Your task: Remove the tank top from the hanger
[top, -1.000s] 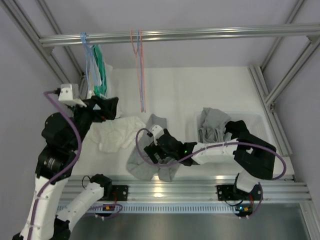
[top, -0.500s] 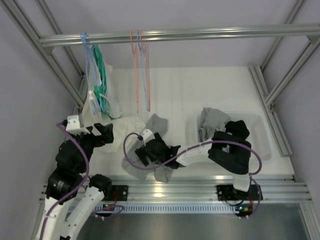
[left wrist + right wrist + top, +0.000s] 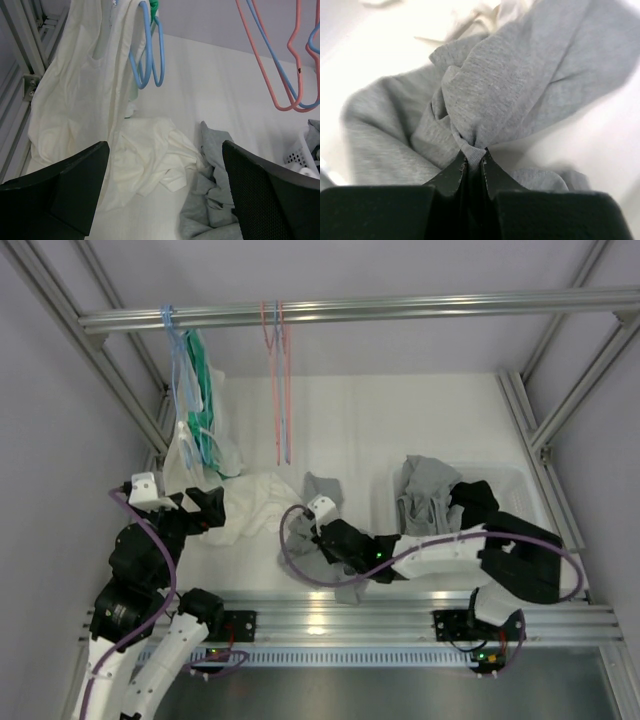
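Note:
A cream tank top (image 3: 188, 455) hangs from a blue hanger (image 3: 178, 350) on the rail at the far left; the left wrist view shows the tank top (image 3: 75, 100) beside blue hanger loops (image 3: 150, 55). My left gripper (image 3: 205, 508) is in front of it, open and empty (image 3: 164, 150). My right gripper (image 3: 325, 532) is shut on a bunched fold of a grey garment (image 3: 510, 80) lying on the table (image 3: 318, 490).
A loose cream garment (image 3: 262, 502) lies on the table between the grippers. Empty pink and blue hangers (image 3: 280, 390) dangle from the rail's middle. A white basket (image 3: 525, 502) at the right holds grey clothes (image 3: 430, 490). Green fabric (image 3: 200, 380) hangs behind the cream top.
The right gripper has closed on the grey garment and shifted slightly right. The left arm dropped a little to well above the table, still open.

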`<state>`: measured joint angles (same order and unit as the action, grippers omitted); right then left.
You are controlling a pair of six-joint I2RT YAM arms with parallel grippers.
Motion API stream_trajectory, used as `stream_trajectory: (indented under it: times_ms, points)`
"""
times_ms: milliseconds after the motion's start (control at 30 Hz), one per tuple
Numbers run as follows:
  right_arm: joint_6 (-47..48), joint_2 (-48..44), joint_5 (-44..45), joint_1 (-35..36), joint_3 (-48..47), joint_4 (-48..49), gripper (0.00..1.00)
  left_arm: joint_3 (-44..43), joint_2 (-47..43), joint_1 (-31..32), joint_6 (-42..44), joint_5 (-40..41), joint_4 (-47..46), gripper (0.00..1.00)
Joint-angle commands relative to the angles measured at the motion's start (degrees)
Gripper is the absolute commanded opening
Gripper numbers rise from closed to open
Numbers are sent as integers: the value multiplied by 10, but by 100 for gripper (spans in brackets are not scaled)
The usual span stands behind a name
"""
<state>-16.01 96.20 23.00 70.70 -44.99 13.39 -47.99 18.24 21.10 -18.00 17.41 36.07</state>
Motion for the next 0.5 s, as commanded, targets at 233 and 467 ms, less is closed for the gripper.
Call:
stream_trajectory:
  times_ms: [233,467]
  points:
    - [105,-327,70,-20,-36,-53,0,4,-7,1,2,15,-18,99]
    - [215,-404,155,-49,-127,-133,0,4,-14,1,2,20,-18,99]
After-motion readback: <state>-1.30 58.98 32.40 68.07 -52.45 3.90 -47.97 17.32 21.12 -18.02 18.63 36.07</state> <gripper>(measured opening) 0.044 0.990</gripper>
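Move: The right hand, fingers already shut on a grey tank top low over the table, has the white bin's middle about 34 cm to its right and 7 cm farther out, near its own height. From that hand, the grey cloth in the bin lies some 25 cm right and 10 ahead, the black top 34 right and 8 ahead; the white cloth pile is 16 left, 8 ahead. The left hand has the bin about 51 cm right, 7 ahead, 25 below. Gripping the grey tank top, the right hand whips up about 27 cm, easing right, fingertips tilting upward. ##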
